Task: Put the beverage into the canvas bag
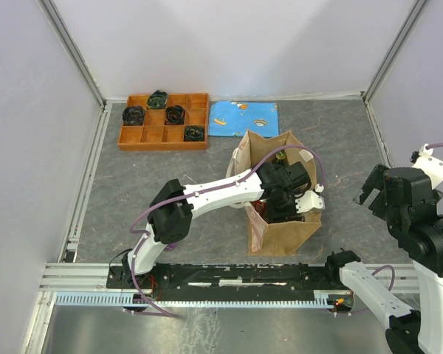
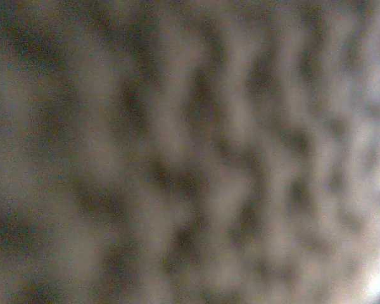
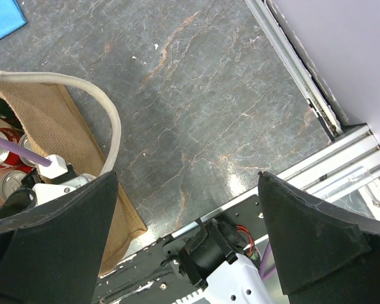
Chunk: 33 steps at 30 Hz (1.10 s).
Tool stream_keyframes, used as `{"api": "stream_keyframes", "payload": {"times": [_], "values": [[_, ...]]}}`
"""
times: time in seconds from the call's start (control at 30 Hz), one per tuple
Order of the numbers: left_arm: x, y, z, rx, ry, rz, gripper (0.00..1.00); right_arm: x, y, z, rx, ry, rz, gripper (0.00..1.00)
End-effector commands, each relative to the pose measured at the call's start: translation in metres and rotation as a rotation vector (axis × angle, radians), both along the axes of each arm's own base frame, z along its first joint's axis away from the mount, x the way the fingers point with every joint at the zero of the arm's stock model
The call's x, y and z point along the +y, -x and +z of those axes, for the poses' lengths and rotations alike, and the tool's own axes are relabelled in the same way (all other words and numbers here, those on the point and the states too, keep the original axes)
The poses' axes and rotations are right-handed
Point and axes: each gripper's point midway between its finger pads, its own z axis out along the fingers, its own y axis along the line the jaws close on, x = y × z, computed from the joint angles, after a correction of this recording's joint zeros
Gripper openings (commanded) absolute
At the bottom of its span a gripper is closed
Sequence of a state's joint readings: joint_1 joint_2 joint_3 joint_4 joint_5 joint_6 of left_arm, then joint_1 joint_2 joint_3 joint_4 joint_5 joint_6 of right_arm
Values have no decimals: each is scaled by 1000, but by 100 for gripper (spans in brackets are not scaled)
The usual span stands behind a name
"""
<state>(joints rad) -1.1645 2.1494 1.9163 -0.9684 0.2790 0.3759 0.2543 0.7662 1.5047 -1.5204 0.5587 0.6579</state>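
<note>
The tan canvas bag [image 1: 284, 236] stands open near the table's middle, its off-white handle [image 3: 107, 120] curving over the rim. My left gripper [image 1: 286, 198] is lowered into the bag's mouth. Its fingers are hidden inside, and the left wrist view shows only a blur of woven fabric [image 2: 190, 152]. In the right wrist view, red beverage cans [image 3: 0, 152] with silver tops lie inside the bag beside the left wrist. Whether the left gripper holds one does not show. My right gripper [image 3: 187, 183] hangs open and empty over bare table right of the bag [image 3: 63, 126].
An orange compartment tray [image 1: 144, 136] holding dark coiled items sits at the back left. A blue packet [image 1: 244, 118] lies beside it. Metal rails [image 1: 207, 274] run along the near edge, and white walls enclose the table on three sides.
</note>
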Motion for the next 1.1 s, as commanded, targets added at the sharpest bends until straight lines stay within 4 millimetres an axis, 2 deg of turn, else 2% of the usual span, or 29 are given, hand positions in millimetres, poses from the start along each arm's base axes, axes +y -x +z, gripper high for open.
{"api": "stream_keyframes", "payload": {"times": [0.0,0.03,0.07,0.2,0.47,0.6,0.7,0.8,0.87,0.93,1.0,1.07], "values": [[17,7,-34,17,-109,-19,45,-3,-5,2,-14,13,-24,99],[16,7,-33,15,-105,-21,60,-3,-6,2,-12,12,-22,99],[15,7,-31,14,-100,-22,70,-2,-8,2,-11,12,-20,99],[8,4,-12,-1,-48,-18,99,-1,-10,2,-9,13,-17,99],[-24,-4,73,-74,219,10,99,0,-9,1,-2,7,-16,99],[-21,-6,109,-105,300,21,99,0,-8,1,1,4,-17,99],[-15,-6,127,-115,338,39,99,0,-8,0,1,0,-17,99],[-8,-17,144,-146,398,99,99,1,-8,-3,7,-3,-16,99],[1,-32,158,-175,439,175,99,2,-8,-6,9,-6,-16,99],[18,-59,175,-200,470,292,99,3,-9,-7,11,-11,-13,99],[51,-98,198,-200,507,451,99,4,-10,-7,9,-14,-11,99],[97,-138,221,-192,541,619,99,4,-9,-8,8,-14,-11,99]]}}
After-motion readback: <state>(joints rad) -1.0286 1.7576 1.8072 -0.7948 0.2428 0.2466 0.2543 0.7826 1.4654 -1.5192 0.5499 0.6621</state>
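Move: The purple can is between the left fingers inside the canvas bag, its middle right at the gripper and about 2 cm lower. From that gripper one coke can stands about 6 cm ahead and 5 cm left, a second about 10 cm straight ahead, and the green bottle some 17 cm straight ahead. For the right gripper, the purple can lies roughly 3 cm ahead, 23 cm left and 24 cm below. Open the left gripper wide to let go of the purple can, easing about 1 cm to the right. Then lift up out of the bag by some 15 cm, slowly at first, and towards the top of the lift swing forward and a little left over the coke cans, tipping the fingers out to the right by roughly 25 degrees. ##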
